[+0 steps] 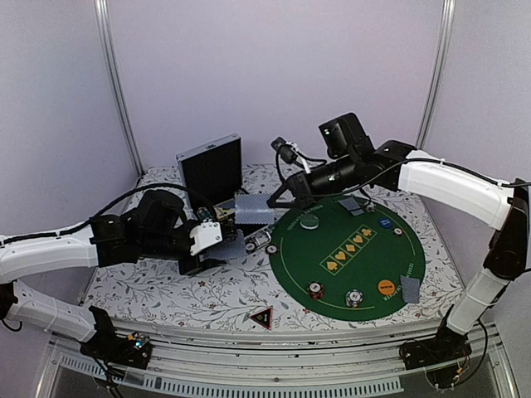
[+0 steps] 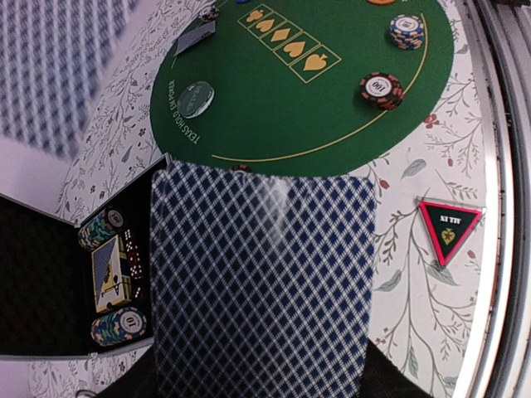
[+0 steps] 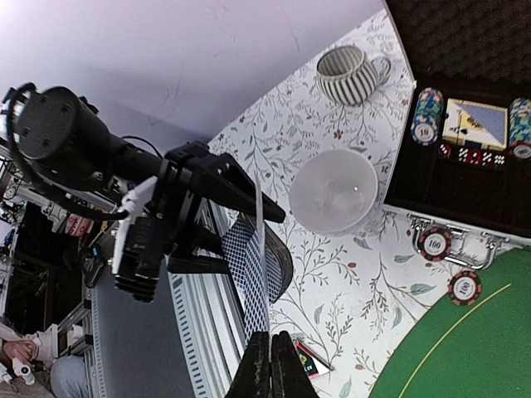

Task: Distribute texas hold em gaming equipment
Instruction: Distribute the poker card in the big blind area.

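My left gripper holds a deck of blue-checked playing cards left of the green round mat. The deck fills the middle of the left wrist view and hides the fingers. My right gripper has reached across to the deck and is shut on the end of a single card, which shows edge-on in its wrist view. In the top view that card spans the gap between the two grippers. On the mat lie two chip stacks, orange, blue and white discs, and dealt cards.
The open black case holds chip stacks and dice. A white bowl and a ribbed mug stand on the floral cloth beside it. Two chips lie by the case. The black red-edged triangle sits near the front edge.
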`<state>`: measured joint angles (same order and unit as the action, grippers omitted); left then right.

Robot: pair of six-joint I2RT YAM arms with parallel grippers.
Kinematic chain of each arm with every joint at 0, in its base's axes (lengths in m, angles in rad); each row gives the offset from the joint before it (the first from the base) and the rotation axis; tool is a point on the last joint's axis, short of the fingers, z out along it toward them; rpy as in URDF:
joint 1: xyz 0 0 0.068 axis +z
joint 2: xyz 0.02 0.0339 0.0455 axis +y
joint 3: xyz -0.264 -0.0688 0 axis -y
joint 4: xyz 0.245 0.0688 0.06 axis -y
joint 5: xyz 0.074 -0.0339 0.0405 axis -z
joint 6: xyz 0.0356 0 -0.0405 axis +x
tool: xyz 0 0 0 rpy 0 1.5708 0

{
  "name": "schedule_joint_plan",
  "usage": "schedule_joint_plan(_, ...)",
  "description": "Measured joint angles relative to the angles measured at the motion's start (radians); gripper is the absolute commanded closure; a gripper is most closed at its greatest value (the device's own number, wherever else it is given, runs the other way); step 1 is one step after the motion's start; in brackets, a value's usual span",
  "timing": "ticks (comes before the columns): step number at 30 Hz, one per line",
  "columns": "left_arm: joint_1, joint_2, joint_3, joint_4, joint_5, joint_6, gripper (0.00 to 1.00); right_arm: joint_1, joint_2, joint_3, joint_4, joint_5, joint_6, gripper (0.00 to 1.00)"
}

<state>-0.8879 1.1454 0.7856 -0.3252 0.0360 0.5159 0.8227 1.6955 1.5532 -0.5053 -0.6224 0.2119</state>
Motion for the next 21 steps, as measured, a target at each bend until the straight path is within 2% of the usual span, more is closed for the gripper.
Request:
schedule_joint_plan(5, 0.000, -0.003, 0.000, 0.000, 0.000, 0.000, 0.41, -0.078, -0.093, 0.019, -0.029, -0.010, -0.008, 0.98)
schedule_joint_plan(8, 0.000, -0.003, 0.000, 0.000, 0.000, 0.000, 0.41, -0.181, -0.158, -0.009, -0.050, 0.011, 0.012, 0.98)
schedule_joint_plan(11, 0.000, -0.003, 0.000, 0.000, 0.001, 0.000, 0.41, -0.309, -0.249, -0.140, -0.046, 0.068, 0.093, 0.98)
schedule_joint_plan(13, 0.000, -0.003, 0.000, 0.000, 0.002, 0.000, 0.41, -0.372, -0.308, -0.249, -0.072, 0.162, 0.160, 0.98)
schedule_joint_plan(18, 0.000, -0.006, 0.000, 0.000, 0.007, 0.000, 0.41, -0.394, -0.398, -0.446, -0.156, 0.337, 0.257, 0.98)
schedule_joint_plan(21, 0.000, -0.008, 0.000, 0.001, 0.009, 0.000, 0.41, -0.436, -0.509, -0.547, -0.189, 0.415, 0.309, 0.98)
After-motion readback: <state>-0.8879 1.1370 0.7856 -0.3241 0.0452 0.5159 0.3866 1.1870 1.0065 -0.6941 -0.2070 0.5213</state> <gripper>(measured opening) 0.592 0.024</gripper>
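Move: The blue disc, taken as the big blind marker, lies about 33 cm to the right of the card-holding right hand, 20 cm ahead and 26 cm below. Left of the disc and 6 cm farther out is a dealt card, some 9 cm across from it; a single chip sits 4 cm right of it and 3 cm nearer. The clear round disc is 20 cm ahead of the hand, 12 cm right. From the deck-holding left hand, the blue disc is roughly 41 cm right, 23 cm ahead. Swinging right by about 26 cm in an arc, the right hand carries its pinched card away from the deck towards the blue disc: up and forward at first, then down and slightly back, ending some 8 cm lower than it began. The wrist turns clockwise by about 55 degrees, from pointing left to pointing forward-left, and the fingers stay shut on the card. ##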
